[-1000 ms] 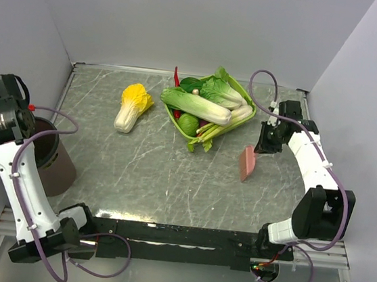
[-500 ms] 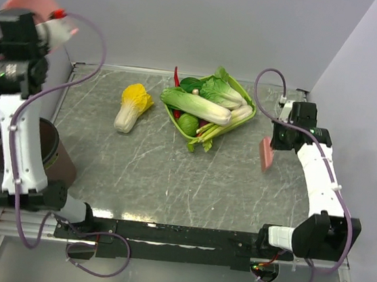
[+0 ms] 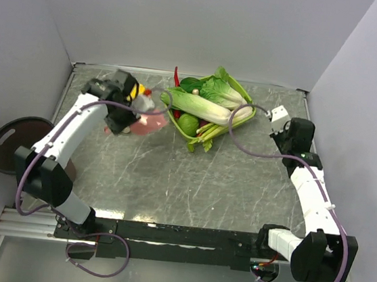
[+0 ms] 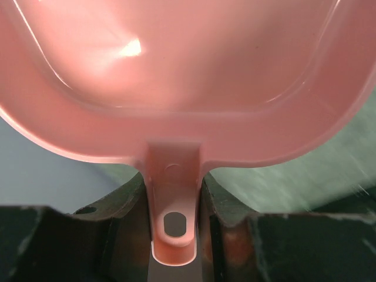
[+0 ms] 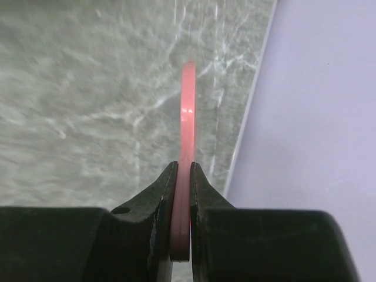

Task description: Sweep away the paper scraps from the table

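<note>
No paper scraps show in any view. My left gripper (image 3: 127,116) is shut on the handle (image 4: 173,176) of the pink dustpan (image 3: 152,122), which is moving well above the grey marble table (image 3: 171,173) next to the yellow-and-white cabbage (image 3: 134,91). In the left wrist view the left gripper (image 4: 173,197) clamps the handle, and the dustpan (image 4: 188,64) fills the frame. My right gripper (image 3: 288,134) is near the table's right edge. In the right wrist view the right gripper (image 5: 181,176) is shut on a thin flat pink tool (image 5: 187,111), seen edge-on above the table (image 5: 88,88).
A green tray (image 3: 244,122) of large cabbages and greens stands at the back middle. A round dark brown bin (image 3: 12,141) stands off the table's left edge. The right wall (image 5: 317,117) is close beside the right gripper.
My left arm has swung down from high at the left wall, carrying the dustpan over the table beside the yellow cabbage. My right gripper has turned; the pink tool no longer shows from above.
</note>
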Controlling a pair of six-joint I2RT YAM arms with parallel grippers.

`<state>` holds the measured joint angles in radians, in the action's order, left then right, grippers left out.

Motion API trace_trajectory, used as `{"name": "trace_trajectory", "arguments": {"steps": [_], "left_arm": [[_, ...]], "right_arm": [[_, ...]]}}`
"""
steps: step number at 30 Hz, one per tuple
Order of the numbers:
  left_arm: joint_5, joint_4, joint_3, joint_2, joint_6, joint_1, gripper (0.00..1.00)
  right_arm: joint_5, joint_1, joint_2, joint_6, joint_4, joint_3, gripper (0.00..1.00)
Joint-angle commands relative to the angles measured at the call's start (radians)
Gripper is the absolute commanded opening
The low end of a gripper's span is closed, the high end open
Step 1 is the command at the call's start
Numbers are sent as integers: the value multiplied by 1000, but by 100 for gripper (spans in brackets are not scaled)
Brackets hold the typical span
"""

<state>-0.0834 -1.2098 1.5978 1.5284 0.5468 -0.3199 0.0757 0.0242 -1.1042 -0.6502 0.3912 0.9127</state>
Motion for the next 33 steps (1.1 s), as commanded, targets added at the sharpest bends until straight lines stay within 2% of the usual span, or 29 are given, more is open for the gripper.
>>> {"name": "trace_trajectory", "arguments": {"steps": [1, 5, 7, 12, 14, 19, 22, 23, 24, 25, 26, 27, 33], "left_arm": [[128, 1, -177, -59, -82, -45, 1], [139, 58, -294, -47, -108, -97, 1], [143, 98, -350, -36, -125, -122, 1], [97, 193, -441, 30, -146, -148, 2], [94, 222, -458, 42, -151, -148, 5], [105, 285, -496, 75, -159, -148, 22], [125, 303, -513, 90, -166, -148, 33], [134, 314, -518, 93, -168, -148, 36], [139, 317, -524, 95, -166, -148, 48], [145, 322, -526, 96, -165, -148, 53], [151, 331, -529, 87, -165, -148, 57], [151, 337, -533, 81, -166, -148, 61], [132, 313, -515, 47, -180, -148, 73]], "right_arm": [[81, -6, 15, -196, -227, -73, 0], [98, -20, -2, -224, -255, -136, 0], [105, -64, -6, -246, -267, -178, 0], [98, -110, 0, -260, -247, -259, 0], [81, -130, 4, -250, -201, -281, 0], [10, -179, 52, -191, -56, -298, 4], [-65, -220, 81, -164, 73, -295, 13], [-80, -227, 87, -161, 110, -293, 20], [-124, -234, 90, -161, 180, -288, 23], [-138, -240, 93, -158, 213, -276, 27], [-148, -242, 92, -151, 239, -270, 39], [-166, -242, 81, -137, 302, -261, 43], [-267, -241, 33, -17, 507, -115, 71]]}}
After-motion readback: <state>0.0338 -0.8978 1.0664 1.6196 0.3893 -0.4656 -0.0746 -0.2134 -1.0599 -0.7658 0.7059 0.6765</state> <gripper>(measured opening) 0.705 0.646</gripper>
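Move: My left hand holds the empty dustpan. The bare table for it lies about 18 cm below, 6 cm back and 11 cm right; the yellow cabbage is some 15 cm ahead and 3 cm right, 15 cm down. My right hand holds the brush; its bare patch is roughly 11 cm back, 8 cm left and 17 cm below, with the vegetable basket about 16 cm ahead, 28 cm left and 13 cm down. I sink my left hand about 17 cm to the tabletop, drawing it back and slightly right while the fingers tip to point straight down, then open them off the dustpan's handle. Meanwhile my right hand sinks some 13 cm and comes back, swinging left after a slight drift right; the wrist tips down and turns counter-clockwise, and its fingers open around the brush handle near the end. ##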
